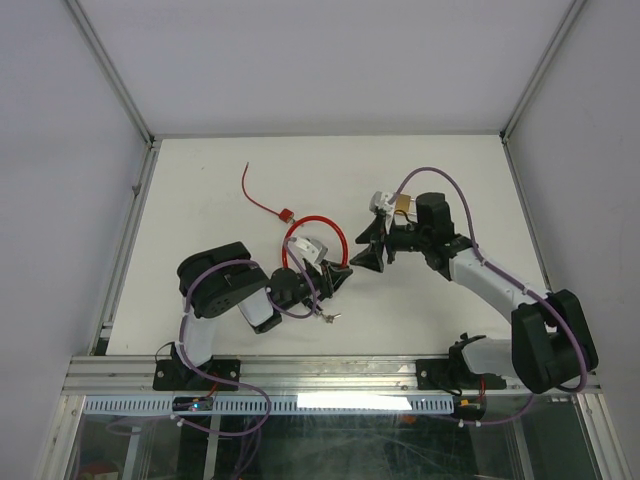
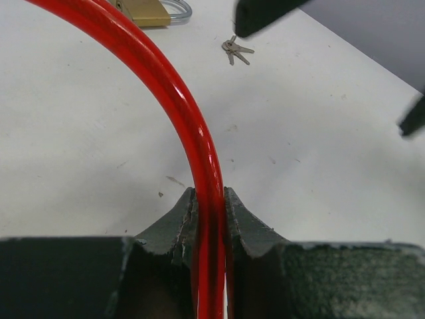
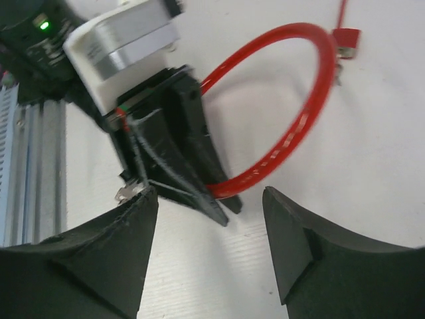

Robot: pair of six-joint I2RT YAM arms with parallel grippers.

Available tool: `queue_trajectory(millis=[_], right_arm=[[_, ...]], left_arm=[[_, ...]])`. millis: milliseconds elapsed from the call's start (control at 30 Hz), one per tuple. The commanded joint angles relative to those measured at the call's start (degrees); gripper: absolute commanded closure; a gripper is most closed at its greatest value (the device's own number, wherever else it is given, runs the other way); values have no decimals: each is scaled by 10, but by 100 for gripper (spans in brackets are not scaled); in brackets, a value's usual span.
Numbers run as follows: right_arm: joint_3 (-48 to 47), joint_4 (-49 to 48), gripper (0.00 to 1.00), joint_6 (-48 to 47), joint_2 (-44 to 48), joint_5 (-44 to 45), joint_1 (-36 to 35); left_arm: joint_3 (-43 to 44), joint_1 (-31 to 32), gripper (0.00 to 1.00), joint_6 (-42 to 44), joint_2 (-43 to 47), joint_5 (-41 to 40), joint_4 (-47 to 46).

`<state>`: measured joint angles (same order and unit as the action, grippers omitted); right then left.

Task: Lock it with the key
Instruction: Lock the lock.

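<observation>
A red cable loop (image 1: 300, 225) lies on the white table, and my left gripper (image 1: 338, 278) is shut on it. The left wrist view shows the cable (image 2: 189, 113) pinched between the fingertips of that gripper (image 2: 209, 194). Beyond them lie a brass padlock (image 2: 147, 10) with a silver shackle and a small bunch of keys (image 2: 236, 50). The padlock (image 1: 402, 205) also shows beside my right arm. My right gripper (image 1: 368, 250) stands open and empty just past the left one, facing it. In its own view the open right gripper (image 3: 209, 199) frames the left gripper's black fingers (image 3: 192, 166) and the cable (image 3: 292, 133).
Behind the cable loop lies a separate red block (image 1: 287, 215) with a thin red tail (image 1: 250, 185) trailing to the back left. A small metal piece (image 1: 328, 317) lies by the left gripper. Aluminium frame rails (image 1: 130, 220) border the table.
</observation>
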<state>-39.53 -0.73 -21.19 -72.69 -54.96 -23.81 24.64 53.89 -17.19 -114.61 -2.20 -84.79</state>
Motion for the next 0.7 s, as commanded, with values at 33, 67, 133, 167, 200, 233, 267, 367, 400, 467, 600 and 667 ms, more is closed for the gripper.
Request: queue_trajectory(millis=[33, 67, 133, 167, 200, 233, 267, 367, 400, 467, 600, 667], right_arm=[[2, -164, 32, 202, -32, 43, 27], [-1, -176, 32, 227, -44, 53, 27], [-9, -189, 32, 265, -70, 72, 27], [-12, -196, 32, 278, -81, 80, 27], [-14, -203, 33, 287, -91, 85, 25], [-16, -206, 34, 294, -99, 89, 22], [-19, -206, 35, 299, -106, 95, 17], [-24, -201, 37, 311, -120, 112, -1], [-26, -199, 38, 315, -125, 119, -6], [-29, -204, 42, 333, -138, 121, -10], [-40, -202, 68, 348, -156, 118, -10], [-41, -203, 88, 338, -156, 110, -10]], left_arm=[[3, -5, 100, -2, 25, 34, -149], [5, -5, 100, -3, 25, 36, -149], [5, -5, 100, -3, 26, 38, -149], [4, -4, 100, -2, 27, 38, -149], [4, -4, 100, -2, 28, 40, -149], [4, -5, 100, -2, 28, 41, -149], [4, -5, 100, -3, 29, 42, -150], [6, -5, 100, -3, 29, 47, -149], [8, -5, 100, -3, 28, 49, -149], [11, -5, 100, -5, 27, 54, -149], [10, -5, 100, -7, 29, 60, -150], [9, -5, 100, -7, 32, 60, -149]])
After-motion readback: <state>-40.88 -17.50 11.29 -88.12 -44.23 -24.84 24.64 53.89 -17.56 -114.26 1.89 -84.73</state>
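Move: Some 5 cm ahead of the empty right hand, 3 cm to its left and about 5 cm lower is the part of the red cable's raised loop that it is after. The left hand's grip on that cable is roughly 3 cm back and 6 cm left; the red padlock lies about 9 cm ahead and 19 cm left, the gold padlock 12 cm ahead and 11 cm right. From the left hand, the spot is about 5 cm ahead, 2 cm right and 5 cm up. Swinging forward about 5 cm first, the open right hand then sinks some 4 cm and edges 2 cm left onto the raised cable loop, turning about 20 degrees clockwise and rolling its forward side down about 25. Its fingers then close, pinching the cable between the pads, while the left hand keeps its grip on the cable and eases about 1 cm back and to the right. ##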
